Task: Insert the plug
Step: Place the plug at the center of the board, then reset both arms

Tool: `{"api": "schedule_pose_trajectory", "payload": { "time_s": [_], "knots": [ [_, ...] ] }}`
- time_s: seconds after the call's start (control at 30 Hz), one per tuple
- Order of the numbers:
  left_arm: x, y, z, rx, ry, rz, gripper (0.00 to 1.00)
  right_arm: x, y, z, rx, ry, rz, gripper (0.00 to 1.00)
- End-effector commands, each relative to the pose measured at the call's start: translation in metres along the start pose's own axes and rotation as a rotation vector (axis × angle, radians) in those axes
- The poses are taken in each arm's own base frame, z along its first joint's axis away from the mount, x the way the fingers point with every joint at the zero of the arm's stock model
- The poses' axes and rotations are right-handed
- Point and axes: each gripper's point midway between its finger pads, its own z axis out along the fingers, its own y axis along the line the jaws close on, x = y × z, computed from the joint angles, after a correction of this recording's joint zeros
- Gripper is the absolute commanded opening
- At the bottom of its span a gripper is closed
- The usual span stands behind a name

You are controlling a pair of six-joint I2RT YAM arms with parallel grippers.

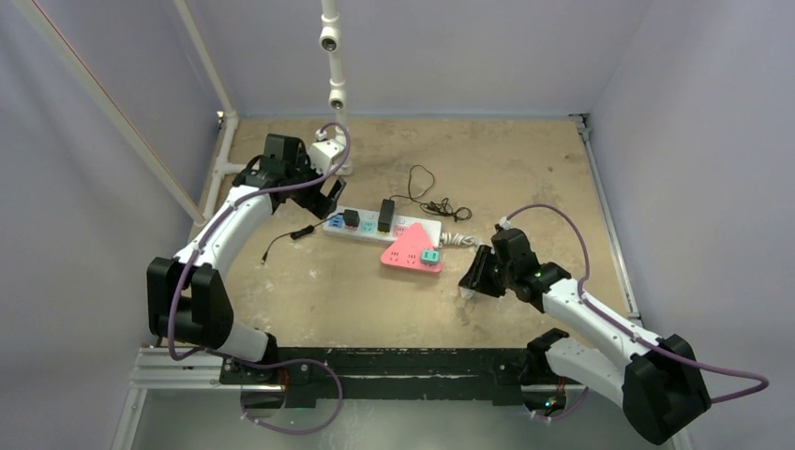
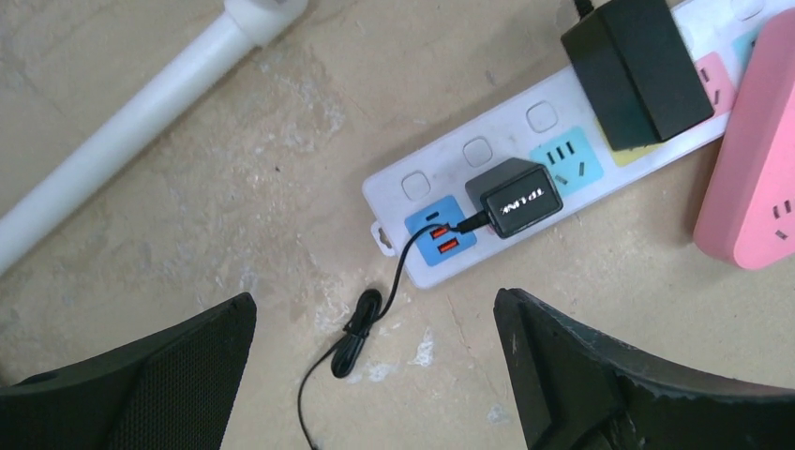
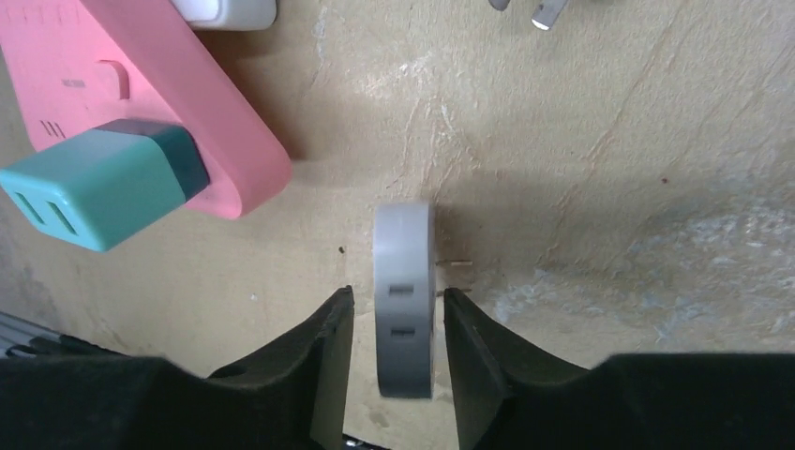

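A grey plug (image 3: pixel 405 281) stands on edge on the table, its thin prongs pointing sideways. My right gripper (image 3: pixel 397 292) is open around it, with a narrow gap between the plug and each finger. In the top view the right gripper (image 1: pixel 472 281) is low over the table, to the right of the pink power strip (image 1: pixel 408 248). My left gripper (image 2: pixel 375 298) hangs wide open and empty above the left end of the white power strip (image 2: pixel 525 159). A small black charger (image 2: pixel 514 199) with a thin cable is plugged into that strip.
A teal plug (image 3: pixel 94 187) sits in the pink strip (image 3: pixel 141 84). A larger black adapter (image 2: pixel 637 70) sits further along the white strip (image 1: pixel 375 230). A coiled black cable (image 2: pixel 356 328) lies beside the strip. A white pipe (image 2: pixel 141 122) runs along the left.
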Motion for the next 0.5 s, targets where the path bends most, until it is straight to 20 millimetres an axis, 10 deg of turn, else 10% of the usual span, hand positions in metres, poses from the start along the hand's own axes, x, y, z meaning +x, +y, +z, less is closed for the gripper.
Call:
{"api": "schedule_pose_trajectory", "payload": {
  "time_s": [0.0,0.2,0.47],
  "knots": [
    [0.005,0.009,-0.002,-0.085,-0.037,-0.051,0.99,-0.008,-0.001,0.000,0.024,-0.031,0.034,0.49],
    [0.026,0.025,-0.001,-0.139,-0.040,-0.105,0.99,-0.034,0.012,-0.013,0.034,-0.098,-0.007,0.97],
    [0.061,0.043,0.008,-0.192,-0.051,-0.191,0.99,-0.135,0.023,-0.050,0.174,-0.441,-0.066,0.99]
  ]
}}
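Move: The white plug adapter stands on its edge on the table between the right hand's fingertips, barely 1 cm to the left and 1 cm below. From that hand the teal adapter is roughly 6 cm ahead and 9 cm left at about its height, the pink board 9 cm ahead, 13 cm left, and the white cable plug 10 cm ahead and 2 cm right, both about 2 cm lower. From the left hand the white plug adapter lies some 37 cm right, 17 cm back and 12 cm below. The right hand stays low over the white plug adapter, sinking only half a centimetre while its already loosening fingers spread fully open to leave the adapter on the table, then lifts off about 6 cm up and 5 cm forward, its fingertips tipping up some 10 degrees. Meanwhile the left hand, empty and wide open, sweeps left and down about 5 cm each way, away from the power strip, turning slightly counter-clockwise. ##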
